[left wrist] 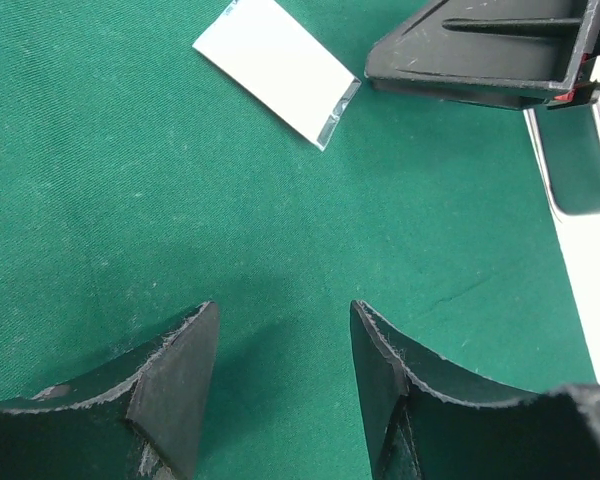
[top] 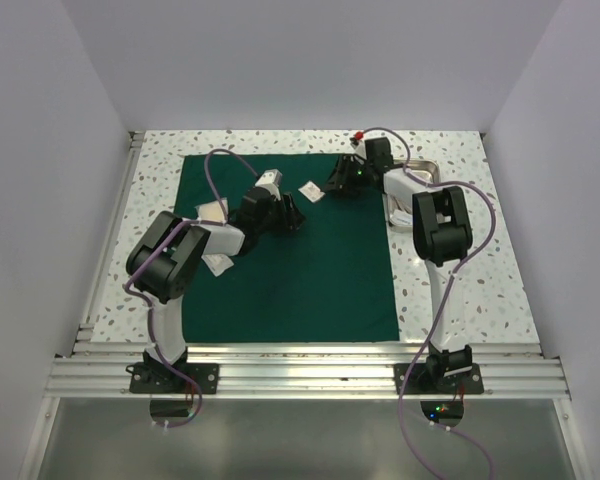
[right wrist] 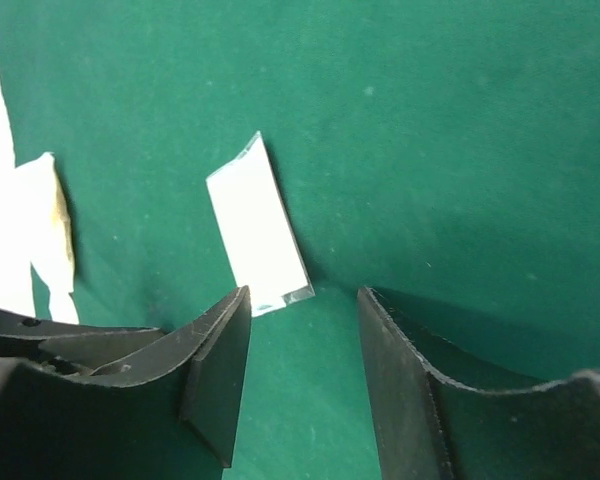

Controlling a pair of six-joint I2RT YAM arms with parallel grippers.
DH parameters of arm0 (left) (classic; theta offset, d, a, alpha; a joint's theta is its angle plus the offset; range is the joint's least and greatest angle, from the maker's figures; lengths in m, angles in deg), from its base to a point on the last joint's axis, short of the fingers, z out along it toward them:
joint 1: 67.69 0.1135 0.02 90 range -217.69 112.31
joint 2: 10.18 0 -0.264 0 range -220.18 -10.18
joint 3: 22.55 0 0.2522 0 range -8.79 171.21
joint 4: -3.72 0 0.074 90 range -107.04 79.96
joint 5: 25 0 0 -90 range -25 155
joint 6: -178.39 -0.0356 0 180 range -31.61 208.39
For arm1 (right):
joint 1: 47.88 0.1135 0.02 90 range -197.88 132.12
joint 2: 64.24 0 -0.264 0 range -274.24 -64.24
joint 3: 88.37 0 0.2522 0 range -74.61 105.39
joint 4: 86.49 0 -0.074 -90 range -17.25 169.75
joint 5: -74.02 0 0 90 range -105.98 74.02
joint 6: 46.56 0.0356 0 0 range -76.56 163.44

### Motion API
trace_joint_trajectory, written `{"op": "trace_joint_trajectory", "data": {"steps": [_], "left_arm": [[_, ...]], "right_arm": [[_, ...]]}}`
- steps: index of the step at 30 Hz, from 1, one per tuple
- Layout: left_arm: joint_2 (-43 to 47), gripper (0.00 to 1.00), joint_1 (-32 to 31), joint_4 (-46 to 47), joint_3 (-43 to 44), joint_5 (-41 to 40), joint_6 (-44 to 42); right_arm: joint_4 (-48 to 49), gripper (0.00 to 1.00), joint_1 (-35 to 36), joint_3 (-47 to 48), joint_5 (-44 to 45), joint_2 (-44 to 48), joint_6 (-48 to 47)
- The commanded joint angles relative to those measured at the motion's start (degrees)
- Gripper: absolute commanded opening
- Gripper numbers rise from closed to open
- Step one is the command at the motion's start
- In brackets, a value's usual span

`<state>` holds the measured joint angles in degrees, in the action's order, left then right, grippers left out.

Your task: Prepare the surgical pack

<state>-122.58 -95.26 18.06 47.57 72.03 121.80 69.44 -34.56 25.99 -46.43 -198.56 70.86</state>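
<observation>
The surgical pack (top: pixel 300 280) is a dark green fabric sheet lying flat and square on the speckled table. A small white flat packet (top: pixel 310 191) rests on its far part. My left gripper (top: pixel 292 212) hovers low over the cloth just left of the packet, open with only green fabric (left wrist: pixel 280 230) between its fingers; the packet (left wrist: pixel 275 65) lies ahead of them. My right gripper (top: pixel 338 180) stands just right of the packet, open and holding nothing. In the right wrist view the packet (right wrist: pixel 255 225) lies just beyond the left fingertip (right wrist: pixel 225 350).
A shiny steel tray (top: pixel 435 166) sits at the back right beside the cloth, partly hidden by the right arm; its rim (left wrist: pixel 580 180) shows in the left wrist view. White walls enclose the table on three sides. Each arm's cable loops above it.
</observation>
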Motion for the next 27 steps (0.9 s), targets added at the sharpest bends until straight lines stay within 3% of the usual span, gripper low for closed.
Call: {"op": "trace_joint_trajectory", "data": {"steps": [1,12,16,17,21,27], "left_arm": [[-0.54,0.59,-0.29,1.17,1.73,-0.35,-0.98],[-2.12,0.59,-0.20,0.20,2.97,0.53,-0.63],[-2.04,0.59,-0.29,0.12,3.06,0.53,-0.63],[-2.03,0.59,-0.20,0.12,3.06,0.53,-0.63],[-1.95,0.59,-0.20,0.03,2.97,0.44,-0.63],[-1.24,0.59,-0.20,0.11,2.53,-0.35,-0.71]], "right_arm": [[3.18,0.50,0.56,0.74,-3.90,-1.29,1.05],[3.80,0.42,2.15,3.38,-5.14,-4.63,3.16],[4.24,0.24,2.24,4.08,-4.44,-5.25,4.39],[4.15,0.15,2.15,4.52,-4.09,-5.34,4.74],[5.72,0.00,2.23,3.47,-3.82,-4.02,6.24],[13.00,0.00,0.57,-4.34,-1.18,3.97,8.96]]}}
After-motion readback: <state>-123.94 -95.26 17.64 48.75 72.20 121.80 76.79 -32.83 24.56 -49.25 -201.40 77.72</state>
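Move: The white packet lies flat on the cloth about 5 cm to the right hand's left, level with it fore and aft and some 2 cm below. The tray's middle is roughly 21 cm to that hand's right and 2 cm back; the pale pouch lies about 30 cm to its left and 6 cm back. From the idle left hand the packet is about 7 cm ahead, 4 cm to the right and 3 cm below. At the white packet's near right-hand end the right gripper arrives from the tray side: it slides left about 3 cm, low over the cloth, then sinks roughly 1 cm as its half-open fingers shut fully, their tips coming onto the packet's corner and pinching it. The hand then starts to ease back right by about half a centimetre. ##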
